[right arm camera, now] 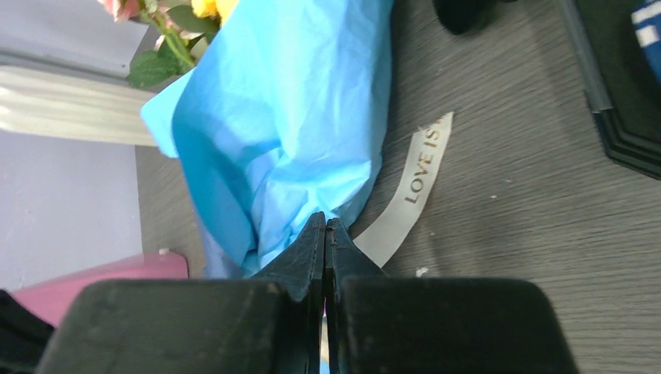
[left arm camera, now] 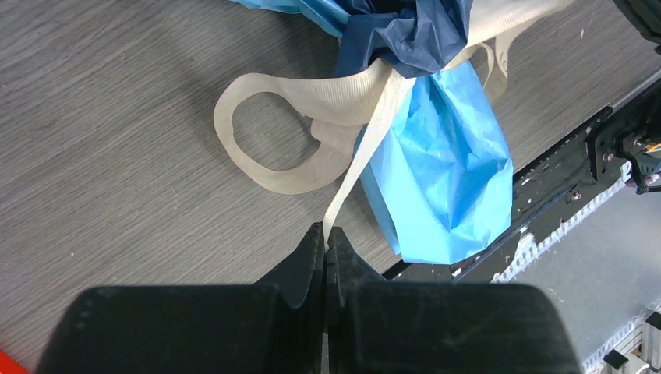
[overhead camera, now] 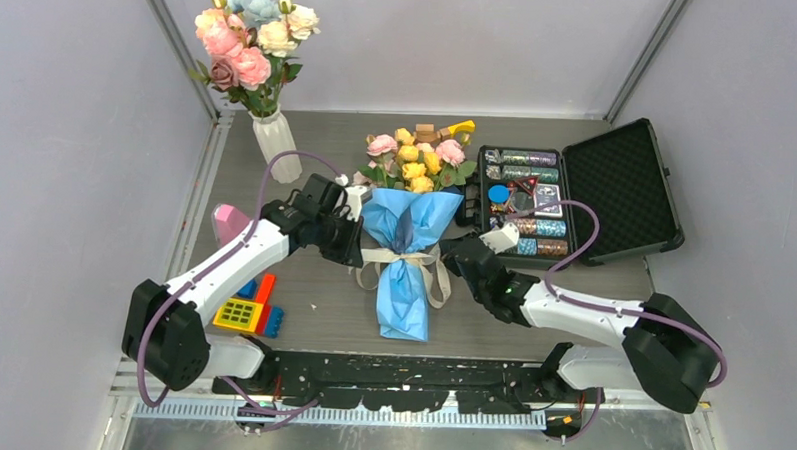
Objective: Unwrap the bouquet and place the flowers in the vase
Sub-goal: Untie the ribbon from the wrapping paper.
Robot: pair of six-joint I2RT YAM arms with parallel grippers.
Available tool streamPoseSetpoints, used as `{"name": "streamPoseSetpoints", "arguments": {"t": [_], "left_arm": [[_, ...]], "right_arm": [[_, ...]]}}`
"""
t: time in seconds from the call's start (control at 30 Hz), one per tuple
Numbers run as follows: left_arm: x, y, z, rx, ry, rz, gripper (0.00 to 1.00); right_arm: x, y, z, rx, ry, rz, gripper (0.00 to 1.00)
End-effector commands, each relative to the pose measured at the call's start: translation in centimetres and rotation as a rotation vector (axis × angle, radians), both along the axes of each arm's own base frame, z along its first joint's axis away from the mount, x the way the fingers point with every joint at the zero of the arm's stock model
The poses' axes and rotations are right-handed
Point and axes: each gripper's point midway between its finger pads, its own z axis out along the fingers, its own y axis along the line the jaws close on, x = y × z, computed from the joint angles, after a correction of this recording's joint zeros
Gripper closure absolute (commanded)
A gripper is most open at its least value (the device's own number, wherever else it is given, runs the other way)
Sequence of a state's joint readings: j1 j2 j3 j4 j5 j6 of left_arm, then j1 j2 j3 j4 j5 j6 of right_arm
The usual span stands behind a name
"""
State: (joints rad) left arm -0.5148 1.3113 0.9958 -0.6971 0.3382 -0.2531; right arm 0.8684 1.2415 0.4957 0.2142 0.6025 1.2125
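Observation:
The bouquet [overhead camera: 407, 247] lies mid-table, wrapped in light blue paper [left arm camera: 444, 171] with a cream ribbon [left arm camera: 273, 86] tied around its waist. Its flowers [overhead camera: 417, 161], yellow and pink roses, point toward the back. My left gripper [left arm camera: 326, 230] is shut on a ribbon tail that runs taut up to the knot. It sits at the wrap's left side [overhead camera: 352, 233]. My right gripper [right arm camera: 325, 222] is shut, its tips against the blue wrap [right arm camera: 288, 117]; I cannot tell whether paper is pinched. A loose ribbon tail [right arm camera: 413, 191] lies beside it. The white ribbed vase [overhead camera: 277, 146] stands back left, holding bigger blooms.
An open black case [overhead camera: 575, 201] of chips stands right of the bouquet. A pink cone block [overhead camera: 230, 221] and coloured toy bricks [overhead camera: 251, 310] lie under the left arm. A wooden and yellow toy [overhead camera: 448, 132] sits behind the flowers. The table's near rail [left arm camera: 561, 171] is close to the wrap's tip.

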Motion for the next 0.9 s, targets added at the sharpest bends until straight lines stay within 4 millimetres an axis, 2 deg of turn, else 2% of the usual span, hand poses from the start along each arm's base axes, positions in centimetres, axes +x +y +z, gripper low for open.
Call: {"name": "streamPoseSetpoints", "arguments": {"t": [0.0, 0.2, 0.27, 0.4, 0.53, 0.57, 0.63, 0.7, 0.87], "left_arm": [[0.3, 0.4, 0.8, 0.002, -0.042, 0.002, 1.0], [0.3, 0.4, 0.7, 0.003, -0.04, -0.001, 1.0], [0.3, 0.4, 0.6, 0.005, -0.038, -0.002, 1.0], [0.3, 0.4, 0.5, 0.007, -0.037, -0.006, 1.0], [0.3, 0.5, 0.2, 0.018, -0.035, -0.004, 1.0], [0.3, 0.5, 0.2, 0.02, -0.034, -0.005, 1.0], [0.3, 0.5, 0.1, 0.021, -0.032, -0.007, 1.0], [0.4, 0.5, -0.1, 0.025, -0.029, -0.008, 1.0], [0.4, 0.5, -0.1, 0.028, -0.027, -0.011, 1.0]], "right_arm": [[-0.7, 1.6, 1.6, -0.014, -0.001, 0.106, 0.99], [-3.9, 5.3, -0.9, 0.062, 0.108, 0.284, 0.99], [-5.1, 7.0, -0.8, 0.079, 0.115, 0.349, 0.99], [-6.3, 8.1, -0.1, 0.085, 0.107, 0.411, 0.95], [-6.3, 6.4, 1.3, 0.047, 0.084, 0.375, 0.77], [-6.1, 5.7, 2.0, 0.04, 0.063, 0.352, 0.68], [-6.0, 3.9, 2.1, -0.014, 0.064, 0.305, 0.57], [-5.9, 2.3, 3.0, -0.036, 0.041, 0.268, 0.47], [-5.3, -0.5, 2.0, -0.048, 0.06, 0.199, 0.36]]}}
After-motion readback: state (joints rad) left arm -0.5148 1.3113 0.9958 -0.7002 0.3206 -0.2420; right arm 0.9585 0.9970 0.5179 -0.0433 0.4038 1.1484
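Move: The ribbon's knot, on the neck of the blue wrapping, lies about 8 cm left, 2 cm back and 5 cm below the right hand, which already pinches a strand of ribbon. From that hand, the paper tail is some 14 cm back and 8 left, the roses 15 ahead and 6 left, the chip case 8 ahead and 15 right. The left hand has the other ribbon end; the knot is about 8 cm right, 1 ahead and 7 below it. The ribbon strand in the right fingers is carried back and left, some 6 cm each way and slightly down, to the near side of the knot as the hand yaws about 20 degrees counter-clockwise. There the fingers open wide and let go; the hand pulls off about 4 cm right and 5 up. The left hand stays put, keeping its pinch on the other end. ##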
